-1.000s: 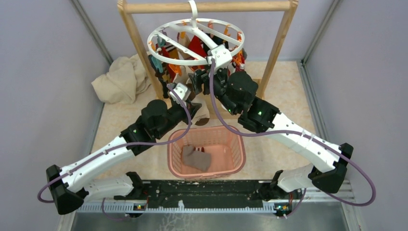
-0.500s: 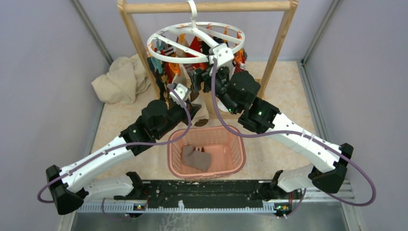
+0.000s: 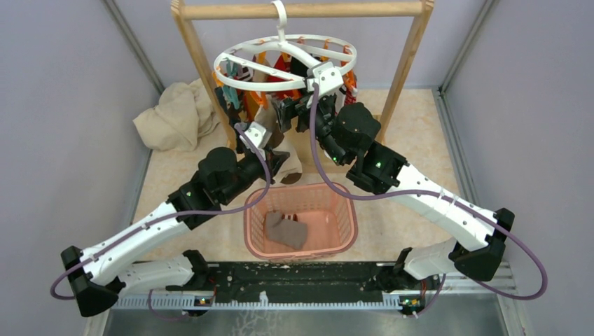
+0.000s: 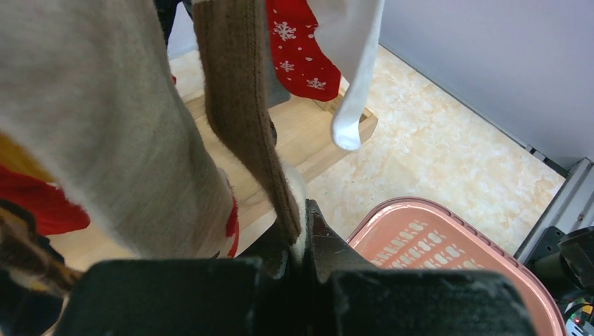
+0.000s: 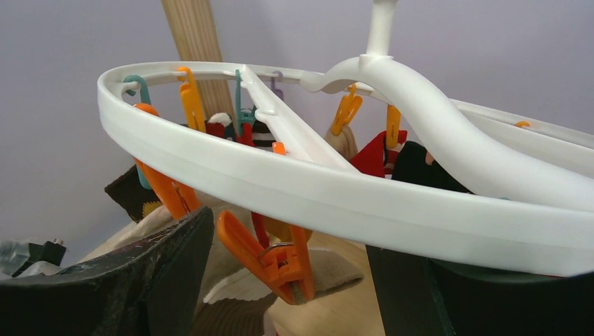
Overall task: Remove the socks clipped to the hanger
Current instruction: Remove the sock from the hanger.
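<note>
The white ring hanger (image 3: 242, 75) hangs by its hook from the wooden rail, with orange and teal clips around its rim. Mixed socks (image 3: 280, 70) hang under it. My left gripper (image 4: 302, 234) is shut on the lower end of a brown sock (image 4: 242, 119), beside a tan sock (image 4: 105, 140), a red snowflake sock (image 4: 298, 52) and a white sock (image 4: 354, 91). My right gripper (image 5: 287, 259) is open just under the ring (image 5: 294, 185). Its fingers stand either side of an orange clip (image 5: 277, 260) that pinches a tan sock cuff (image 5: 333, 274).
A pink slotted basket (image 3: 348, 224) stands on the table in front of the frame, with a grey sock (image 3: 284, 229) in it. Its rim (image 4: 448, 238) shows below the left gripper. A beige cloth heap (image 3: 175, 115) lies at the back left. The wooden rail frame (image 3: 301, 10) spans the back.
The right gripper's jaws have widened around the orange clip. The near side of the ring has risen a little. The left arm has shifted slightly left, still holding the brown sock.
</note>
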You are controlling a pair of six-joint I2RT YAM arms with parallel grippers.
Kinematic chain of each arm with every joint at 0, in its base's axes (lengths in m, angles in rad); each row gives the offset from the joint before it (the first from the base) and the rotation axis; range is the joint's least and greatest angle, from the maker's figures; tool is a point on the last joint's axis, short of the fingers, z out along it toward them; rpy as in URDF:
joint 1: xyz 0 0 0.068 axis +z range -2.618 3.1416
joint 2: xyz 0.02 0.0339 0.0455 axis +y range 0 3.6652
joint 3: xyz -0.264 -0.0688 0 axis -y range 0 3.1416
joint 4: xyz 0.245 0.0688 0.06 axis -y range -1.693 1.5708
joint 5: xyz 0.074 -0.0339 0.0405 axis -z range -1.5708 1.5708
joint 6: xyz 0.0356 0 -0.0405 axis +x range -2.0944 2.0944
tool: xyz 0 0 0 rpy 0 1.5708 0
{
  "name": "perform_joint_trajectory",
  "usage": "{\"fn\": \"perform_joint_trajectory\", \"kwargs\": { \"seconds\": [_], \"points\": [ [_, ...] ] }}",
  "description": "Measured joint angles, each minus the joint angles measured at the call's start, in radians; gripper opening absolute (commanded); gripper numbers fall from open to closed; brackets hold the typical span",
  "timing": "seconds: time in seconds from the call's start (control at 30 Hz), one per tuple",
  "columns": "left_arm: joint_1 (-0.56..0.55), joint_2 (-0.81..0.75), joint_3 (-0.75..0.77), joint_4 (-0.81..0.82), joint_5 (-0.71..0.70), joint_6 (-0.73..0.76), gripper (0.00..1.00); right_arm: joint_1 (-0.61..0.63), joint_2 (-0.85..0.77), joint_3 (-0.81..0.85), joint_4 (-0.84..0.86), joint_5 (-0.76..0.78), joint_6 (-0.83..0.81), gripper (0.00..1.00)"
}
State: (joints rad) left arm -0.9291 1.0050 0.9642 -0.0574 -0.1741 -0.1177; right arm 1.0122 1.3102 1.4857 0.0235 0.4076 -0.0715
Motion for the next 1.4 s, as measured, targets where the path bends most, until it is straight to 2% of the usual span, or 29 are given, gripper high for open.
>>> {"fn": "perform_joint_trajectory", "kwargs": {
  "seconds": [0.47,0.8,1.0,1.1,1.3,1.4],
  "points": [
    [0.0,-0.087,0.024,-0.12,-0.004,-0.031,0.0,0.0,0.0,0.0,0.019,0.0,0.004,0.71],
    [0.0,-0.102,0.024,-0.171,-0.01,-0.048,0.0,0.0,0.0,0.0,0.029,-0.001,0.004,0.76],
    [0.0,-0.105,0.024,-0.177,-0.017,-0.051,0.0,0.0,0.0,-0.002,0.056,-0.006,0.005,0.69],
    [0.0,-0.105,0.024,-0.178,-0.018,-0.052,0.0,0.0,-0.002,-0.016,0.074,-0.01,0.005,0.6],
    [0.0,-0.105,0.024,-0.179,-0.017,-0.055,0.0,0.0,-0.002,-0.044,0.1,-0.015,0.012,0.58],
    [0.0,-0.104,0.024,-0.179,-0.017,-0.058,0.0,0.0,-0.004,-0.051,0.109,-0.017,0.012,0.52]
  ]
}}
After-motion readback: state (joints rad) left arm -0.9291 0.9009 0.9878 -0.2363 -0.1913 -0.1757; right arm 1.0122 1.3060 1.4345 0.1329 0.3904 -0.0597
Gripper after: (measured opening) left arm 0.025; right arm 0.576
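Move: The orange clip holding the brown-and-beige sock is about 3 cm ahead of my right hand, 4 cm to its left and nearly level; the ring's near rim runs some 4 cm ahead and 4 cm above. My left hand already has the sock pinched, with that clip roughly 7 cm ahead, 4 cm left and 14 cm above it. From the left hand, a pale sock hangs about 6 cm ahead and 6 cm left, slightly higher, and the basket's middle is 8 cm back, 4 cm right and 28 cm below. Keeping the sock pinched in my shut left fingers, I draw it about 3 cm left and 2 cm back, away from the clip, rising a centimetre on the way and sinking again, then hold. My right hand stays almost in place at the clip, rolling a few degrees, easing up a centimetre and partly down again while its wide-open fingers narrow by about a quarter around the clip without shutting. ##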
